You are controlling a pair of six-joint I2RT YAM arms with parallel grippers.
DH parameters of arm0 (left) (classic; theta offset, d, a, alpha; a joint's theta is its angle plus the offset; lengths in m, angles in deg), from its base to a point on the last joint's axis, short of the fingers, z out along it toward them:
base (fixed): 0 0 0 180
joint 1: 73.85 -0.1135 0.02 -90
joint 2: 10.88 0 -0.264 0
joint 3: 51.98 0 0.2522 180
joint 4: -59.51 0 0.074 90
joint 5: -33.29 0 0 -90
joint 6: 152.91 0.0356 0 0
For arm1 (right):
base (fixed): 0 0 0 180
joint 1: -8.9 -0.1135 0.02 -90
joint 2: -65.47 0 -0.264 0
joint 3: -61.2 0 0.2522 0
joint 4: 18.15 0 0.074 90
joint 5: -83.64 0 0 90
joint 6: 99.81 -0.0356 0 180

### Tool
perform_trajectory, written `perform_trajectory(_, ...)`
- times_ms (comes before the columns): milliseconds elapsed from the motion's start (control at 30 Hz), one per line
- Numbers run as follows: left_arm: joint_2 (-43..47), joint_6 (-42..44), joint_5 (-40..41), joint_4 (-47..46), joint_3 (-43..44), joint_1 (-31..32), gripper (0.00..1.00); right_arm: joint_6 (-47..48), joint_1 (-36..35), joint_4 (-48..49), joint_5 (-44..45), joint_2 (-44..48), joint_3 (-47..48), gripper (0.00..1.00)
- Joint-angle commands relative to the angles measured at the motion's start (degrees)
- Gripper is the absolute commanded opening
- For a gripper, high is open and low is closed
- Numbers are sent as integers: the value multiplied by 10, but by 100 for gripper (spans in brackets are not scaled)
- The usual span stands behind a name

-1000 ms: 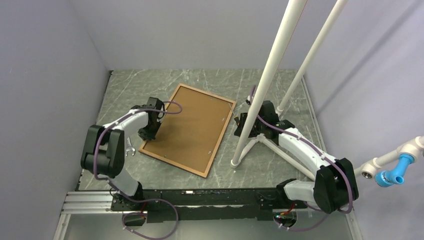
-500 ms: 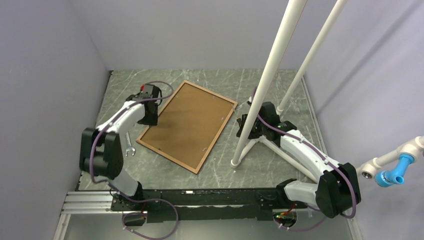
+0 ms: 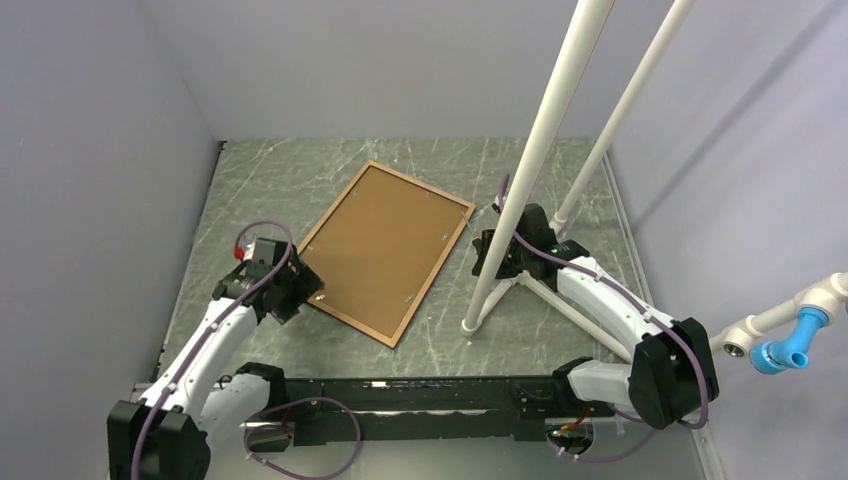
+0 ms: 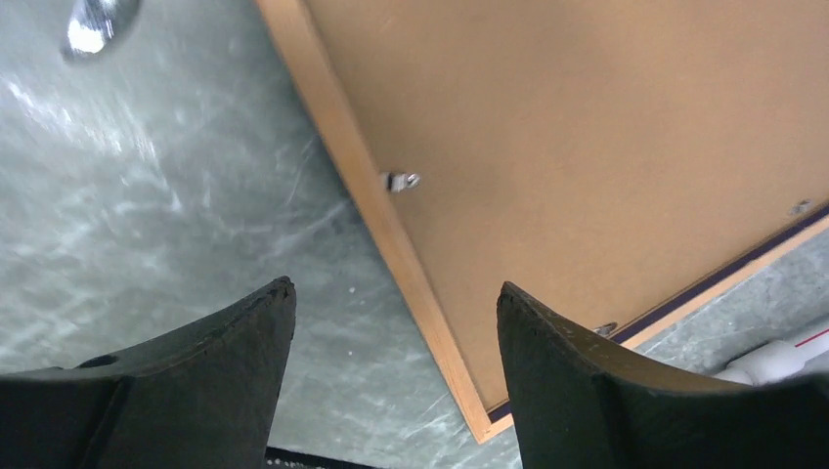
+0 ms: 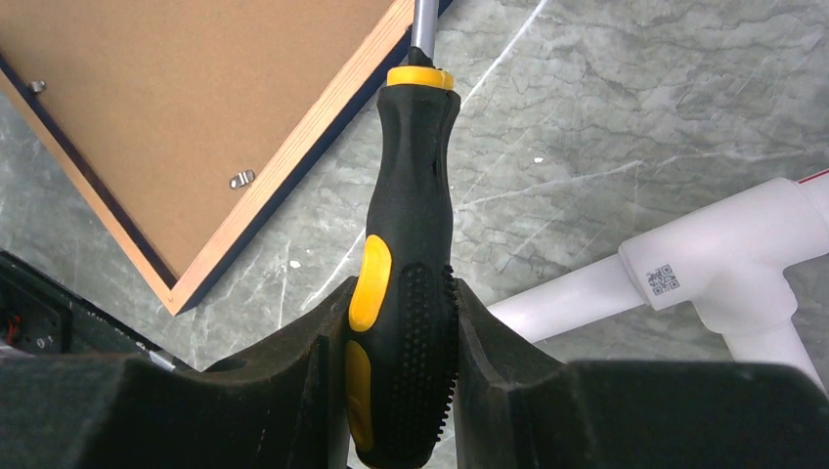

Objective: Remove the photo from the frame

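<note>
The frame [image 3: 385,250] lies face down on the grey table, showing its brown backing board, light wood rim and small metal clips [image 4: 399,181]. The photo is hidden beneath the board. My left gripper [image 3: 298,292] hovers open over the frame's near-left edge. In the left wrist view the wood rim [image 4: 411,283] runs between the spread fingers of the left gripper [image 4: 393,295], and nothing is held. My right gripper [image 3: 497,255] sits just right of the frame. The right gripper [image 5: 403,288] is shut on a black-and-yellow screwdriver [image 5: 406,225], whose shaft points at the frame's [image 5: 196,117] edge.
A white pipe stand [image 3: 520,170] rises right of the frame, its foot [image 3: 470,325] and legs [image 5: 704,254] close to my right arm. A shiny metal tool end [image 4: 98,20] lies on the table left of the frame. Grey walls enclose the table.
My left gripper opened and pulled back from the frame's far-left edge toward the near-left corner. The frame shifted slightly toward the back and left. The right arm stayed still with the screwdriver.
</note>
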State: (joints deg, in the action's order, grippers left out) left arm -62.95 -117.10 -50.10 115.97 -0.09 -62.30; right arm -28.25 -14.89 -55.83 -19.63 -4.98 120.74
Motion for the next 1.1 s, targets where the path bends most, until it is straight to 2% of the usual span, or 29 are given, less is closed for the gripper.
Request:
perform_trajectory(0,-14,-141,-74,-42,-56,-2,77,1,-4,19,10,-1,24,0)
perform_trajectory(133,-30,-171,-73,-63,-73,-2,76,-1,-6,17,12,8,21,0)
perform_trajectory(267,-40,-176,-76,-101,-90,-2,68,-1,-7,18,15,15,12,0)
perform_trajectory(533,-124,-223,-67,-73,-60,39,59,-10,-11,33,4,3,4,0)
perform_trajectory(667,-163,-224,-35,-70,-46,55,53,-7,-13,31,8,1,8,0)
perform_trajectory(700,-175,-219,-28,-66,-42,56,51,-6,-14,30,11,2,9,0)
perform_trajectory(833,-218,-152,9,-56,-23,57,28,-3,-13,26,16,4,12,0)
perform_trajectory(967,-247,-55,37,-47,6,57,1,-5,-14,34,13,1,9,0)
perform_trajectory(1067,-254,24,54,-46,28,57,0,-4,-14,36,9,-10,11,0)
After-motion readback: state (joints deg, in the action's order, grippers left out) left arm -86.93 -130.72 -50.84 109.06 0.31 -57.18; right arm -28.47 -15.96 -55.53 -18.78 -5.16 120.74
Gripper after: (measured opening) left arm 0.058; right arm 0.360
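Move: The photo frame lies face down, and the middle of its near-left rail is about 5 cm to the open left hand's right, 2 cm back and 8 cm below. A metal clip sits on that rail's inner edge, some 2 cm right and 1 cm ahead of the hand. The wrench lies roughly 11 cm left and 7 cm ahead. From the right hand, holding the screwdriver, that rail's middle is around 32 cm left and 6 cm back. The left hand drops beside the frame's near-left rail, first down about 5 cm while easing back some 2 cm, then right about 4 cm and lower to roughly 8 cm down, its fingers tipping some 15 degrees more steeply downward. It then swings forward about 3 cm and a little left as the fingers shut, pinching the rail between their tips, one on the outer side and one on the board side, just short of the clip towards the near corner. ##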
